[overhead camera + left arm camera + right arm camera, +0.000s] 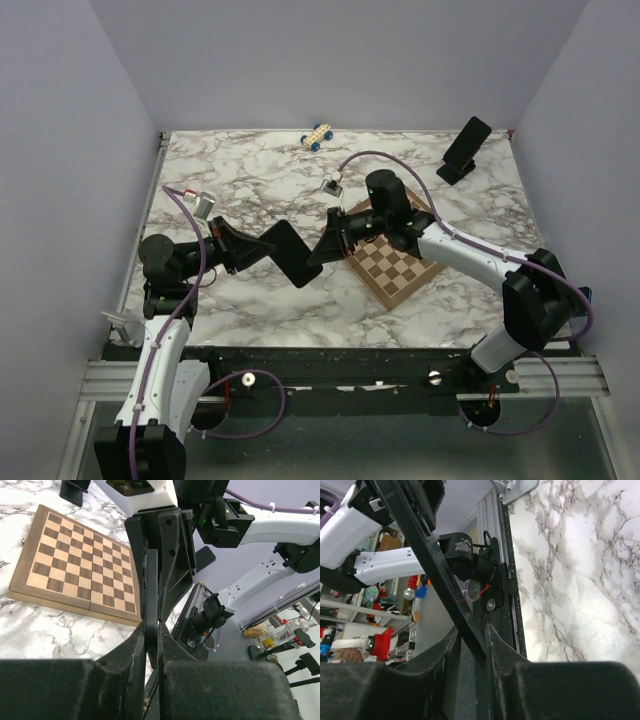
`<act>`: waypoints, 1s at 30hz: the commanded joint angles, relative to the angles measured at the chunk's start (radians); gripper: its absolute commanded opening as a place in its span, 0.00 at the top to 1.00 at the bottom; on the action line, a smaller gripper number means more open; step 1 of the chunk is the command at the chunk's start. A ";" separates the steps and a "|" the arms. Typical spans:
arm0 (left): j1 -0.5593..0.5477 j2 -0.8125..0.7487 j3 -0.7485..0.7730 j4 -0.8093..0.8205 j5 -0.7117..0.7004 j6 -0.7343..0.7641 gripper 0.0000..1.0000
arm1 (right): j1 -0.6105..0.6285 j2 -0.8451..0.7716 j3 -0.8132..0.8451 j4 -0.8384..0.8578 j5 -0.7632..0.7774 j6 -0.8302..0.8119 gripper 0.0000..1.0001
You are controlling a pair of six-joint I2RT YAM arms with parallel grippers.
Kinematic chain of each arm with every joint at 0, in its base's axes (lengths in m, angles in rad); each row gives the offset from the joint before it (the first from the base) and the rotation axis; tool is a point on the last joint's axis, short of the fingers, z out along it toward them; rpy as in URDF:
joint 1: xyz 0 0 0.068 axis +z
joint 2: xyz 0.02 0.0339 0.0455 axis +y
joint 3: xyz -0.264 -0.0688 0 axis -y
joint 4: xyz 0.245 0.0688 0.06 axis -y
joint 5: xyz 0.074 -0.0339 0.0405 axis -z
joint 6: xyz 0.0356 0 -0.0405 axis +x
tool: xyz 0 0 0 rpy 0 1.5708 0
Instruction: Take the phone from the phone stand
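Observation:
The flat black phone (288, 252) hangs in the air over the middle of the marble table (250, 180), held at both ends. My left gripper (255, 246) is shut on its left end; it shows edge-on between my fingers in the left wrist view (151, 590). My right gripper (325, 240) is shut on its right end, and the phone crosses the right wrist view as a thin slanted slab (435, 565). The black phone stand (463, 152) stands at the back right corner, far from both grippers. Nothing rests on its tilted plate.
A wooden chessboard (395, 268) lies flat under the right arm, right of centre, and also shows in the left wrist view (75, 565). A small toy car (318, 136) sits at the back edge. The small white object (332, 186) behind the grippers is my right wrist camera.

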 commanded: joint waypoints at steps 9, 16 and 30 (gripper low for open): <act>0.001 -0.022 0.116 -0.424 -0.261 0.231 0.26 | 0.012 0.001 -0.064 0.208 0.109 0.153 0.99; 0.051 -0.139 0.161 -0.680 -0.715 0.329 0.03 | 0.009 0.064 -0.016 0.201 0.217 0.195 0.99; 0.053 -0.127 0.176 -0.825 -0.902 0.370 0.04 | -0.227 0.424 0.216 0.112 0.396 0.418 0.99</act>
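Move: The phone, already off its stand and gripped by the left fingers at one long edge, has its middle about 4 cm right, 1 cm back and 2 cm below the left hand. From the right hand, with its fingers narrowing around the opposite edge, the phone's middle is some 4 cm left, 1 cm ahead and 3 cm above. The chessboard's middle lies 18 cm ahead, 21 cm right and 22 cm below the right hand. The white stand is 37 cm left, 4 cm back and 25 cm below the left hand. The phone changes hands: the right fingers shut on its near edge while the left fingers open wide and let go, the left hand pulling away about 12 cm left, a little forward and down, turning some 50 degrees counter-clockwise. The right hand then carries the phone about 16 cm forward and 8 cm down towards the chessboard's left corner, turning some 35 degrees clockwise. ##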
